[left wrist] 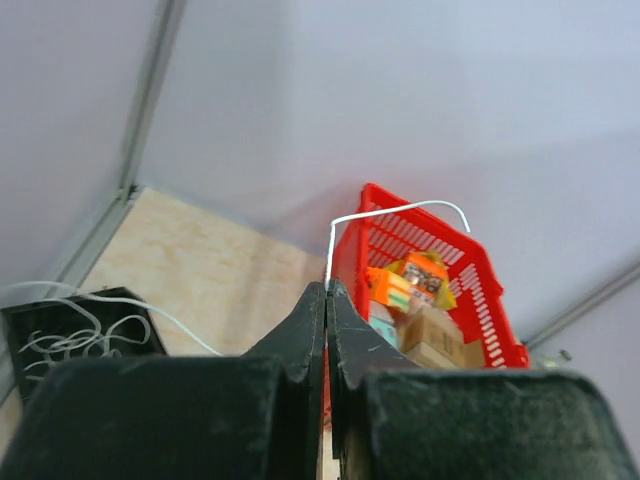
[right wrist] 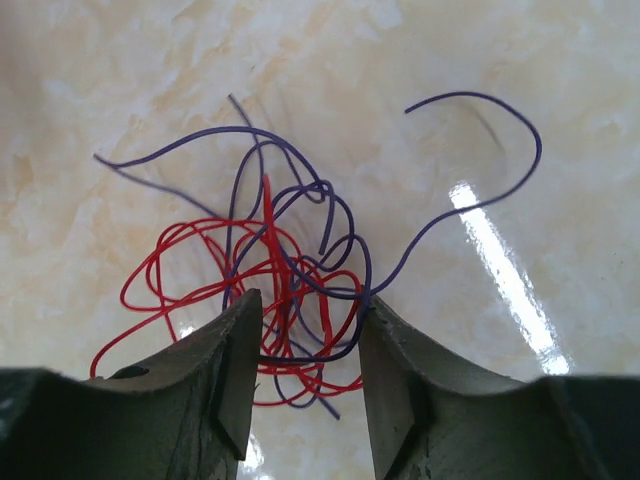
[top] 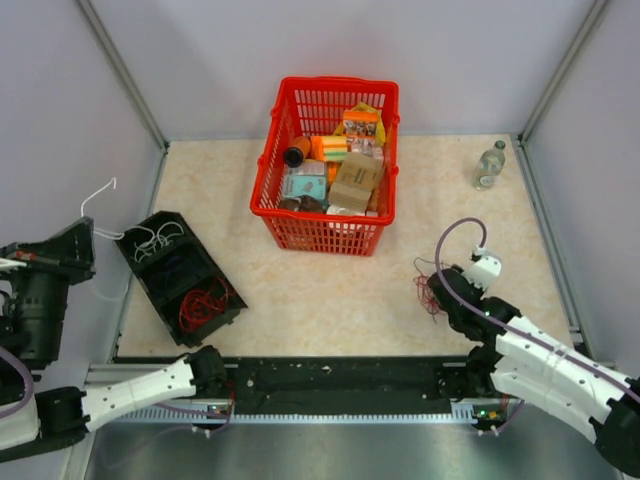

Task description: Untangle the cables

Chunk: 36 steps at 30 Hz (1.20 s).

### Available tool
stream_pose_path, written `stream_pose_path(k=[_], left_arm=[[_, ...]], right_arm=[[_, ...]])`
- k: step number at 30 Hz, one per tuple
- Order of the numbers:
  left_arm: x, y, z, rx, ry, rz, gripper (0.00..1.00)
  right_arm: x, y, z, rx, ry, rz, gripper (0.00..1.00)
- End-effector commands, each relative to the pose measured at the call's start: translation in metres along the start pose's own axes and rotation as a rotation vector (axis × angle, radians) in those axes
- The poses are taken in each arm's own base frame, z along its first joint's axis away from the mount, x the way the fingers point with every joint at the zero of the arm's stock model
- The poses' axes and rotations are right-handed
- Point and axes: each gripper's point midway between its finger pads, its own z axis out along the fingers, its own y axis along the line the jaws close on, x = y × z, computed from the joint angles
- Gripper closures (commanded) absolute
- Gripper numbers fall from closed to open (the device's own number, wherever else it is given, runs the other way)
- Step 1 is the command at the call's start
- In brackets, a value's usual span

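Note:
A small tangle of thin red and purple cables (right wrist: 285,270) lies on the tabletop at the right, in front of my right arm (top: 428,290). My right gripper (right wrist: 310,305) hovers low over it, open, with several strands lying between its fingers and a purple strand against the right finger (right wrist: 400,370). At the far left my left gripper (left wrist: 328,287) is raised and shut on a thin white cable (left wrist: 400,207). That white cable (top: 100,192) trails down into a black tray (top: 215,275).
The black tray holds loose white wires (top: 155,240) and a coil of red wires (top: 203,303). A red basket (top: 268,170) full of boxes stands at the back centre. A small clear bottle (top: 489,165) stands at the back right. Walls close in both sides.

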Motion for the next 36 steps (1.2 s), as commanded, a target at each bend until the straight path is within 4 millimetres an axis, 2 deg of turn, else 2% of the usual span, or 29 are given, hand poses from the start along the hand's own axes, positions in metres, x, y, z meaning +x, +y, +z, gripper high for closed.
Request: stream_pose_path(k=[1,2,4,7,11,13,15,20,23,27,29,33,36], left_arm=[[0.046,-0.062,0.009,0.174,0.110,0.093,1.00],[0.055,-0.077,0.009,0.220,0.133,0.087,1.00],[0.063,-0.102,0.008,0.299,0.168,0.063,1.00],[0.060,-0.127,0.007,0.366,0.193,0.038,1.00],[0.055,-0.152,0.008,0.419,0.221,0.025,1.00],[0.061,-0.155,0.010,0.406,0.248,0.044,1.00],[0.077,-0.159,0.011,0.391,0.285,0.072,1.00],[0.152,-0.185,0.007,0.446,0.412,0.091,1.00],[0.199,-0.195,0.006,0.447,0.488,0.099,1.00],[0.278,-0.200,-0.006,0.457,0.624,0.091,1.00],[0.320,-0.195,-0.015,0.459,0.711,0.136,1.00],[0.395,-0.170,-0.036,0.459,0.863,0.255,1.00],[0.442,-0.146,-0.056,0.444,0.989,0.340,1.00]], right_arm=[[-0.006,0.034,-0.010,-0.211,0.005,-0.069,0.53],[-0.004,0.052,-0.016,-0.330,0.007,-0.139,0.50],[-0.001,0.071,-0.028,-0.475,0.018,-0.203,0.48],[-0.001,0.079,-0.035,-0.541,0.014,-0.222,0.39],[-0.003,0.082,-0.036,-0.540,0.019,-0.221,0.36],[-0.003,0.082,-0.035,-0.533,0.024,-0.204,0.35],[-0.004,0.082,-0.034,-0.524,0.020,-0.183,0.34],[-0.010,0.080,-0.035,-0.511,0.000,-0.152,0.34],[-0.015,0.072,-0.030,-0.457,-0.023,-0.131,0.35],[-0.018,0.066,-0.028,-0.418,-0.033,-0.119,0.36],[-0.017,0.065,-0.027,-0.415,-0.031,-0.118,0.36],[-0.012,0.063,-0.026,-0.416,-0.020,-0.116,0.36],[-0.011,0.064,-0.026,-0.422,-0.017,-0.112,0.37]])
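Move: The left hand, high up with the white cable already pinched, faces open table about 33 cm to its right, 5 cm ahead and 46 cm below. The black tray lies some 9 cm ahead, level sideways and 45 below; the red basket 30 cm ahead, 35 right. The right hand's red-and-blue tangle lies about 2 cm ahead, 2 left and 4 below, with the basket roughly 27 cm ahead and 29 left of that hand. Left hand carries its white cable some 30 cm right, then down too; right hand opens wider, shifting left. ##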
